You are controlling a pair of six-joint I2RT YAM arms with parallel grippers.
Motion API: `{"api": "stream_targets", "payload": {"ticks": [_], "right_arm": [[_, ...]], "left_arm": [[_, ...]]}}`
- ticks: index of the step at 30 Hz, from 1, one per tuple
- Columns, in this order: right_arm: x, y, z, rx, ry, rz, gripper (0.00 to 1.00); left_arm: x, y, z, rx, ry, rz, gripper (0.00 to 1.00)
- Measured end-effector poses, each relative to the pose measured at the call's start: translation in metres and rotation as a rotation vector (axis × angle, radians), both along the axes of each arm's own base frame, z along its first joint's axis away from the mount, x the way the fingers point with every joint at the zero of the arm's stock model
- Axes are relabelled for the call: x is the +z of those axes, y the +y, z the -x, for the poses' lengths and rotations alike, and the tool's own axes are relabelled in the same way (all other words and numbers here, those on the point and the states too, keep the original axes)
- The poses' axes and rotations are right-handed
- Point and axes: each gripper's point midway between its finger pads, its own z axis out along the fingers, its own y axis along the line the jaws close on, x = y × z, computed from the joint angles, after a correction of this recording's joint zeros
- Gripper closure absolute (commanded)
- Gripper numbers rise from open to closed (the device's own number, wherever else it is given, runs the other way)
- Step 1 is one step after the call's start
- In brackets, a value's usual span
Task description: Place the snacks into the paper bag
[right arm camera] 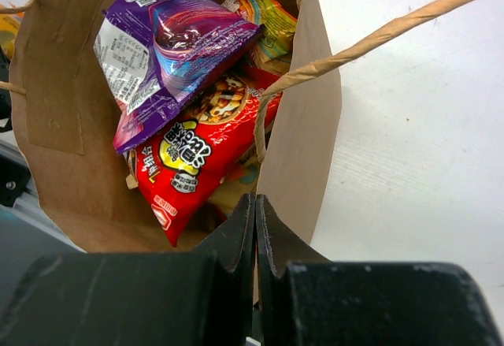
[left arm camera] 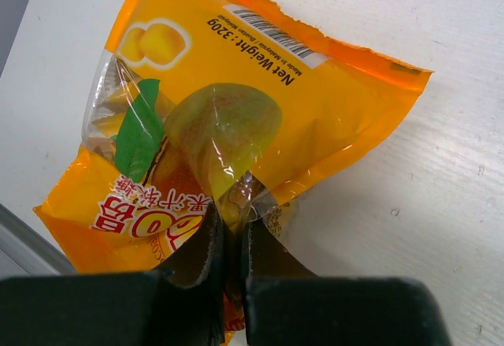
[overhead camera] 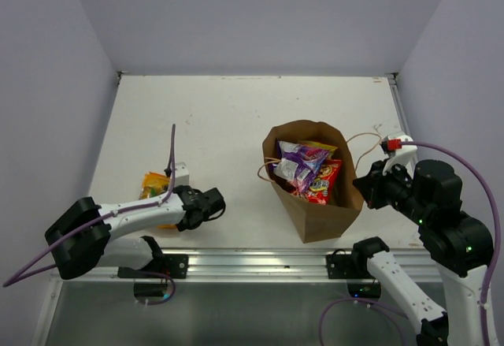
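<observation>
An orange-yellow snack packet (left arm camera: 236,117) lies flat on the white table near the front left edge, also seen in the top view as the orange packet (overhead camera: 153,183), half hidden under my left arm. My left gripper (left arm camera: 235,218) is shut on this packet's middle, and the foil is pinched between the fingers. The brown paper bag (overhead camera: 315,221) stands open at centre right. Inside it lie a purple packet (right arm camera: 169,39), a red packet (right arm camera: 189,157) and a multicoloured one (right arm camera: 266,15). My right gripper (right arm camera: 255,201) is shut on the bag's right wall (right arm camera: 305,141) at the rim.
The bag's twine handle (right arm camera: 370,42) loops out over the table to the right. A metal rail (overhead camera: 260,261) runs along the table's front edge. White walls close in the table at the back and both sides.
</observation>
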Motion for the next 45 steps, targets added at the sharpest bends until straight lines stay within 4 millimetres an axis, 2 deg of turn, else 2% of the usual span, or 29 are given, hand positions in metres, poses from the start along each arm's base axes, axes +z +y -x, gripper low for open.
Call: {"api": "stream_targets", "payload": {"ticks": [7, 9, 11, 13, 15, 16, 18, 21, 24, 26, 29, 31, 32, 35, 38, 41, 45], "right_arm": [[0.0, 0.0, 0.0, 0.002, 0.001, 0.001, 1.0], [-0.001, 0.001, -0.001, 0.003, 0.004, 0.002, 1.0], [-0.001, 0.001, -0.002, 0.003, 0.008, 0.004, 1.0], [-0.002, 0.001, -0.003, 0.004, 0.013, 0.005, 1.0], [-0.002, 0.002, -0.003, 0.004, 0.015, 0.006, 1.0], [-0.002, 0.001, -0.004, 0.003, 0.016, 0.007, 1.0], [-0.002, 0.001, -0.004, 0.001, 0.016, 0.008, 1.0], [-0.002, 0.001, -0.004, 0.0, 0.016, 0.009, 1.0], [-0.003, 0.001, -0.005, -0.002, 0.02, 0.011, 1.0], [-0.003, 0.001, -0.006, -0.004, 0.023, 0.013, 1.0], [-0.004, -0.001, -0.007, -0.013, 0.024, 0.019, 1.0], [-0.004, -0.002, -0.007, -0.016, 0.023, 0.022, 1.0], [-0.004, -0.001, -0.007, -0.016, 0.023, 0.022, 1.0], [-0.004, -0.001, -0.007, -0.015, 0.023, 0.022, 1.0], [-0.004, -0.003, -0.006, -0.026, 0.027, 0.023, 1.0], [-0.005, -0.007, -0.005, -0.048, 0.034, 0.032, 1.0], [-0.005, -0.007, -0.005, -0.041, 0.03, 0.034, 1.0]], "left_arm": [[0.005, -0.004, -0.002, -0.025, 0.012, -0.01, 1.0], [0.014, -0.02, -0.007, -0.057, 0.012, 0.023, 1.0], [0.036, -0.054, -0.017, -0.133, -0.01, 0.104, 1.0], [0.07, -0.1, -0.03, -0.258, -0.068, 0.215, 1.0], [0.116, -0.144, -0.038, -0.396, -0.155, 0.331, 1.0], [0.139, -0.159, -0.04, -0.449, -0.197, 0.381, 1.0], [0.191, -0.181, -0.045, -0.55, -0.282, 0.453, 1.0], [0.262, -0.197, -0.053, -0.674, -0.41, 0.499, 1.0], [0.315, -0.213, -0.054, -0.808, -0.497, 0.526, 1.0], [0.347, -0.231, -0.052, -0.916, -0.533, 0.543, 1.0], [0.394, -0.276, -0.049, -1.087, -0.567, 0.592, 1.0], [0.421, -0.317, -0.044, -1.212, -0.596, 0.637, 1.0], [0.425, -0.329, -0.04, -1.248, -0.597, 0.648, 1.0], [0.428, -0.383, -0.015, -1.398, -0.57, 0.669, 1.0], [0.408, -0.423, 0.013, -1.499, -0.504, 0.662, 1.0], [0.382, -0.432, 0.02, -1.508, -0.447, 0.636, 1.0], [0.35, -0.423, 0.02, -1.485, -0.4, 0.615, 1.0]]}}
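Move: The left hand already has the mango pack pinched down on the table. The paper bag's open mouth lies about 38 cm to its right, 4 cm farther out and 24 cm higher; in the bag, the purple packet sits some 37 cm right, 3 ahead and 18 up, the red packet 42 right, 1 back and 16 up. From the right hand, shut at the near right rim corner, the mouth's middle is roughly 9 cm ahead, 13 left and about level. After a short hold, the left hand keeps its pinch on the mango pack and lifts it off the table, swinging some 42 cm to the right towards the bag while climbing about 43 cm to clear the rim, drifting a little forward on the way up and then back again, and turning the wrist roughly 85 degrees clockwise. Once across, it sinks about 8 cm over the mouth, fingers still shut, bringing the pack close beside the right hand, which stays practically in place and keeps its shut fingers on the rim. ##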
